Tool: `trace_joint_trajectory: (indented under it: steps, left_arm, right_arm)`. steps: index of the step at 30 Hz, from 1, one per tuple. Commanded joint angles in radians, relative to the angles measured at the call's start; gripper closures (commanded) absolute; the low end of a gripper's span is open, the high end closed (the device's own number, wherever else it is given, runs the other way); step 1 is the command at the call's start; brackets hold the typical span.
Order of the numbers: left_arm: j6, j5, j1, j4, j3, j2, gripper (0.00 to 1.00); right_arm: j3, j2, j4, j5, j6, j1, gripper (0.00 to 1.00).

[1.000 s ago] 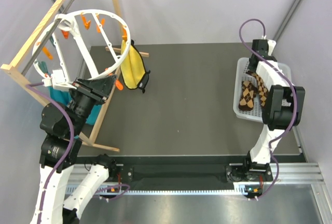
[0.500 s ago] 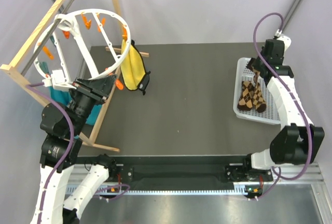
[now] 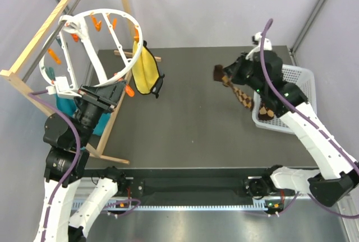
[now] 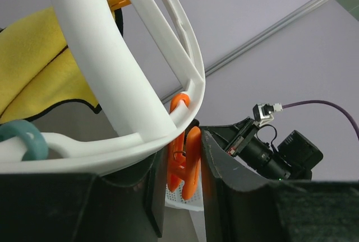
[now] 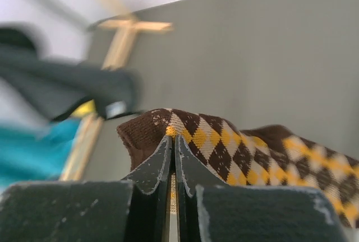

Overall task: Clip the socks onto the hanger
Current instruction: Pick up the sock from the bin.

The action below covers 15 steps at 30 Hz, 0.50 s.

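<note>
The white ring hanger point(image 3: 90, 46) hangs on the wooden rack at the far left. My left gripper point(image 3: 122, 91) is shut on one of its orange clips point(image 3: 129, 92). In the left wrist view the clip point(image 4: 188, 161) sits squeezed between my fingers point(image 4: 224, 180), under the ring point(image 4: 112, 74). My right gripper point(image 3: 225, 77) is shut on one argyle sock point(image 3: 240, 93) and holds it in the air over the table's right half. In the right wrist view the gripper point(image 5: 174, 141) pinches the sock point(image 5: 224, 144) near its dark brown end. The second sock point(image 3: 268, 110) lies in the white mesh basket point(image 3: 300, 77).
The wooden frame rack point(image 3: 33, 51) stands along the table's left edge. A yellow cloth point(image 3: 145, 71) hangs from the hanger, and a teal cloth point(image 3: 67, 105) hangs lower behind my left arm. The basket is at the table's right edge.
My right arm has lifted one sock out of the basket and swung it left over the table. My left arm and the hanger have barely moved.
</note>
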State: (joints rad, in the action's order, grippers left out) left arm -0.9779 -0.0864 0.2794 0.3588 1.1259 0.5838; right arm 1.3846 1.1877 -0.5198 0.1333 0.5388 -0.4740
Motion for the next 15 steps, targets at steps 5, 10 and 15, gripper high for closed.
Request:
trace_joint_trajectory:
  steps: [5, 10, 15]
  left_arm:
    - [-0.056, -0.092, 0.012, -0.049, -0.055, -0.021, 1.00]
    - [-0.054, -0.079, 0.012, -0.058, -0.055, -0.025, 1.00]
    - [-0.051, -0.078, 0.012, -0.061, -0.052, -0.025, 1.00]
  right_arm:
    - [0.097, 0.061, 0.099, -0.006, 0.182, -0.331, 1.00]
    - [0.198, 0.171, 0.156, -0.014, 0.214, -0.455, 1.00]
    - [0.301, 0.288, 0.190, -0.055, 0.256, -0.531, 1.00]
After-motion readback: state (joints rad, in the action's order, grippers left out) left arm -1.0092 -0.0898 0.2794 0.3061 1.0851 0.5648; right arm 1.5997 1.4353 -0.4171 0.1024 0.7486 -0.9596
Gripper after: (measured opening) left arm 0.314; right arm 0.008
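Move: The argyle sock already hangs from the right fingers. Its goal, the orange clip on the hanger's rim, lies about 34 cm to that hand's left, 12 cm back and 10 cm higher. The yellow cloth hangs some 29 cm left, level fore-and-aft, slightly lower; the bin sits 31 cm right, 4 cm ahead and 26 cm below. From the left hand, the clip is about 2 cm ahead and 2 cm right, level. The argyle sock, still pinched in the shut right fingers, is swept quickly left about 20 cm and back 8 or so, rising slightly, away from the bin towards the orange clip, as the hand swings roughly 25 degrees counter-clockwise and rolls a little, left side up. The left hand stays put, keeping its fingers on the clip. ##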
